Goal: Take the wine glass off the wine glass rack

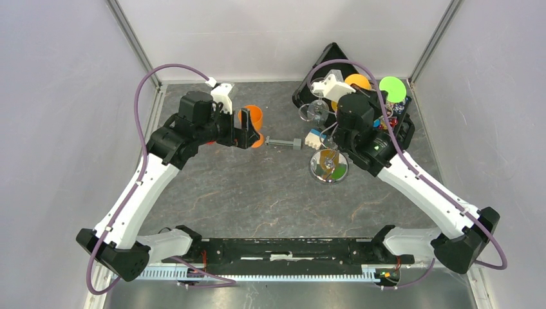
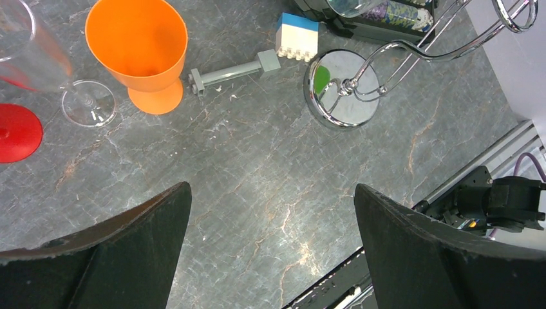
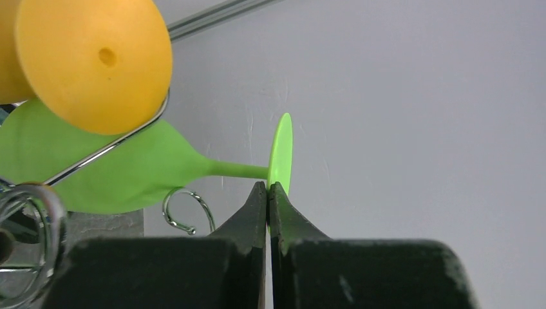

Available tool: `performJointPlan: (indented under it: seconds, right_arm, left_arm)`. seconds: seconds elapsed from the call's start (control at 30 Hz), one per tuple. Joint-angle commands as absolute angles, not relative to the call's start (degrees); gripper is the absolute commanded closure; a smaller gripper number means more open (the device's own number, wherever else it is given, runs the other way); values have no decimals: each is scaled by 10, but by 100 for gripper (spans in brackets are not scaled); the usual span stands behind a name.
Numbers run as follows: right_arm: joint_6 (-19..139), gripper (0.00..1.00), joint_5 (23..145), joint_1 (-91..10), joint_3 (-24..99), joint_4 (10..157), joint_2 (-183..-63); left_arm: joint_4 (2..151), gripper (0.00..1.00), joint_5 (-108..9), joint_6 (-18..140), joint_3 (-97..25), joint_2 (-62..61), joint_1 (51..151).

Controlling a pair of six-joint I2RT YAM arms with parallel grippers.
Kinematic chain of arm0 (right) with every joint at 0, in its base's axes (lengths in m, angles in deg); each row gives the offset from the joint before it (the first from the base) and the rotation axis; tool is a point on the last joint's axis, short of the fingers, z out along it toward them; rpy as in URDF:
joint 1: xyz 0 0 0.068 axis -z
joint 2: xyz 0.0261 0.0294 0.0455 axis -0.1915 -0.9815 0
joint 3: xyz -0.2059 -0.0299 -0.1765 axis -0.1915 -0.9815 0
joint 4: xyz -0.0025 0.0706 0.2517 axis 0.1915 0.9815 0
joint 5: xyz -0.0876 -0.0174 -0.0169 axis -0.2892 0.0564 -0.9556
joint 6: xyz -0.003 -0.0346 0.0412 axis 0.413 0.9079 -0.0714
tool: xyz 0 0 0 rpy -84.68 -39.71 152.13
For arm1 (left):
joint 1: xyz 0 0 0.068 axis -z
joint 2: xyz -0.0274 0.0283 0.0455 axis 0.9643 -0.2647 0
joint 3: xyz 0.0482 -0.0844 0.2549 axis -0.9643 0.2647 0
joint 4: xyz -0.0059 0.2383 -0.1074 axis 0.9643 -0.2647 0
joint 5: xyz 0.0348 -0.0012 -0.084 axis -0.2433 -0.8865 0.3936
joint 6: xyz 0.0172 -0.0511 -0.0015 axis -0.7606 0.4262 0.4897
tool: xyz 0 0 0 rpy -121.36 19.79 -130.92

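The wine glass rack stands right of centre, with its mirrored base [image 1: 329,166] and curled wire arms [image 2: 451,45]. A green wine glass [image 3: 129,170] hangs upside down among the arms, its round foot [image 1: 393,89] upwards. My right gripper [image 3: 268,188] is shut on the rim of that foot. A yellow-orange glass [image 3: 90,58] hangs beside it, and a clear glass [image 1: 313,111] is on the rack's left side. My left gripper [image 2: 270,187] is open and empty above bare table, left of the rack's base [image 2: 341,90].
An orange cup [image 2: 138,48], a clear glass's foot [image 2: 87,103] and a red disc [image 2: 16,132] stand under the left arm. A grey bar [image 1: 283,143] and a blue-and-white block [image 1: 313,137] lie between cup and rack. A black case [image 1: 328,64] sits behind the rack.
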State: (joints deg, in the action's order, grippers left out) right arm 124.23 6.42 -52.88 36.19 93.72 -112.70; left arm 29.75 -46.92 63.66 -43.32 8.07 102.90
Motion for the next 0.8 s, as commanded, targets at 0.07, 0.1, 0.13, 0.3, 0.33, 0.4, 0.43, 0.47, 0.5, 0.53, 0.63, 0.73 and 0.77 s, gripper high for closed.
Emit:
performJointPlan:
  seconds: [0.07,0.1,0.13,0.3,0.33,0.4,0.43,0.47,0.5,0.53,0.63,0.73,0.77]
  right_arm:
    - [1314,100,28,-512,336,784,-1094]
    - [1323,100,27,-512,333,771,-1091]
    - [1332,100,27,-511,331,759,-1089]
    - [1376,100,12,-504,321,699,-1083]
    - [1392,100,7,-502,318,682,-1080]
    - [1422,100,-5,-502,313,640,-1075]
    - [1442,100,-12,-502,310,609,-1070]
    - [1458,100,-18,-501,306,581,-1066]
    - [1472,100,-22,-501,306,562,-1063]
    - [1484,100,-28,-501,306,542,-1058]
    - [1490,100,-36,-502,314,525,-1046]
    - [1478,100,-36,-501,324,528,-1030]
    - [1475,100,-36,-501,326,528,-1027]
  left_arm:
    - [324,0,-457,642,-432,84,1027]
    - [324,0,-457,642,-431,84,1027]
    - [324,0,-457,642,-431,84,1028]
    - [325,0,-455,644,-433,85,1027]
    - [325,0,-456,644,-433,86,1027]
    - [325,0,-456,644,-434,87,1027]
    - [326,0,-456,645,-434,86,1027]
    - [327,0,-455,645,-434,87,1027]
    - [328,0,-455,646,-434,87,1028]
    - [329,0,-456,647,-434,88,1027]
    - [333,0,-453,651,-434,89,1027]
    - [338,0,-451,656,-435,91,1027]
    - [340,0,-450,658,-437,92,1027]
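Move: The right hand already pinches the green wine glass by its foot; the glass hangs bowl down, its middle about 9 cm below and 2 cm ahead of the fingers, 1 cm right. The rack's post stands roughly 9 cm to the hand's left and 4 cm back. The yellow glass hangs about 7 cm left and 5 cm ahead. From the left hand, the green glass is some 35 cm right and 4 cm ahead, about level. Keeping its shut pinch on the green glass's foot, the right hand carries it away from the rack's post and the yellow glass, about 6 cm right and as far up, drawing back some 5 cm as well, mostly in the later part. The wrist tips the fingers up about 15 degrees and swings them clockwise nearly as much. ##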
